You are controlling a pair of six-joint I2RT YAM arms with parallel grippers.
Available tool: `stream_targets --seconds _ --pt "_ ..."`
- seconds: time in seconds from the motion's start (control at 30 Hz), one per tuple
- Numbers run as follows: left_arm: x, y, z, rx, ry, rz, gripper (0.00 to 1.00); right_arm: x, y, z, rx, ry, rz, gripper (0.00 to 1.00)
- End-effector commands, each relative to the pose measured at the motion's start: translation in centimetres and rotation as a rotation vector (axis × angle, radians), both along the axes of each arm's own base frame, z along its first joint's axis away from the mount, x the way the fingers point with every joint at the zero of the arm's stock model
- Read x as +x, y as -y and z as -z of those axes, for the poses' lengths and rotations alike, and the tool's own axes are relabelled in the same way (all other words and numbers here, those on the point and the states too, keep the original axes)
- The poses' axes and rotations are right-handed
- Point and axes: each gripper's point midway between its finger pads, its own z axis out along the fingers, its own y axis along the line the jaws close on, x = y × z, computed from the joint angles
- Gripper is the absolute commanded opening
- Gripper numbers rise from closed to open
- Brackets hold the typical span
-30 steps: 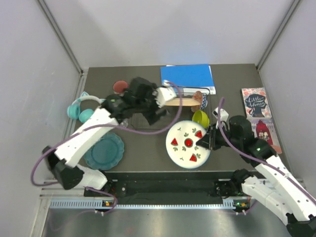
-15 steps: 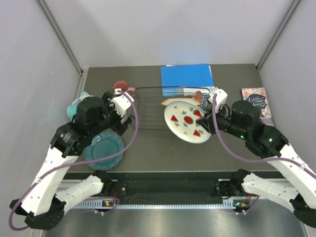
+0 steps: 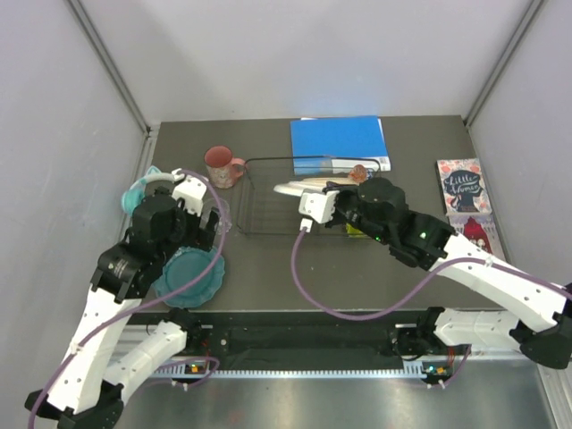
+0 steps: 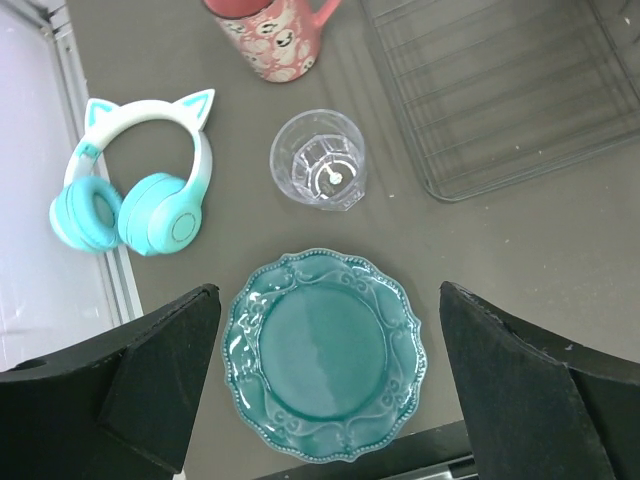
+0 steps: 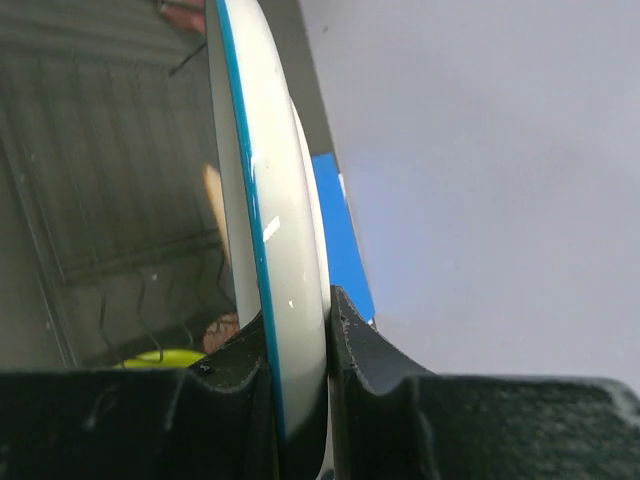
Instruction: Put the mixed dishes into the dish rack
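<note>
My right gripper (image 5: 300,320) is shut on the rim of the white watermelon plate (image 5: 270,200). The plate (image 3: 299,188) stands on edge over the black wire dish rack (image 3: 268,214). The peach plate (image 3: 360,172) stands in the rack just beyond it. A sliver of the yellow-green bowl (image 5: 160,357) shows below my fingers. My left gripper (image 4: 328,290) hangs open above the teal scalloped plate (image 4: 325,355), which lies flat near the table's front left. The clear cup (image 4: 318,160) and the pink mug (image 4: 275,35) stand upright left of the rack (image 4: 500,90).
Teal cat-ear headphones (image 4: 140,190) lie by the left wall. A blue book (image 3: 340,141) lies behind the rack, and a patterned book (image 3: 465,201) lies at the right edge. Grey walls close in the table on three sides.
The right arm lifted the watermelon plate higher, turned it on edge and carried it to the rack. The left arm pulled back from the rack to above the teal plate.
</note>
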Motion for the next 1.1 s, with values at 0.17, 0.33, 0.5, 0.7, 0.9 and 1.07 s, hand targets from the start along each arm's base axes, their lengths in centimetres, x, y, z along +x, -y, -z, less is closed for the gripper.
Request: stream_targets --seconds 0.17,0.33,0.5,0.7,0.9,1.07 --pt "2.2 0.0 -2.1 -0.058 0.095 -0.075 0.97 -0.5 1.3 -5.0 -0.058 0.168 -0.011 0.00" --pt "3.4 0.5 -3.0 -0.080 0.110 -0.081 0.96 -0.7 1.7 -4.1 -0.081 0.152 -0.012 0.00" --pt "4.0 0.7 -3.5 -0.092 0.125 -0.081 0.96 -0.4 0.9 -2.2 -0.122 0.122 -0.030 0.00" --pt "4.2 0.8 -3.5 -0.094 0.123 -0.080 0.96 0.4 -0.2 0.2 -0.147 0.106 -0.033 0.00" --pt "4.4 0.8 -3.3 -0.090 0.126 -0.081 0.96 1.6 -0.1 2.6 -0.171 0.104 -0.015 0.00" --pt "4.9 1.0 -3.1 -0.091 0.121 -0.077 0.96 2.3 0.0 3.4 -0.197 0.174 0.007 0.00"
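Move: The watermelon plate, already pinched by its near right rim, is to go into the rack space some 6 cm ahead, 3 cm left and 25 cm below the right hand. The peach plate stands about 11 cm ahead, 1 cm left, 21 cm down; the yellow bowl 5 cm ahead, 7 cm right, 26 cm down. From the left hand, the glass is roughly 13 cm ahead, 3 cm right and 23 cm down. The watermelon plate is lowered about 10 cm towards the rack in front of the peach plate: the right hand sinks some 3 cm while easing slightly right, nearly halts, then goes down faster. Along the way it rolls about 20 degrees, its left side dipping, and keeps its pinch. The left hand, still open and empty, edges some 4 cm forward towards the glass, rising slightly. ##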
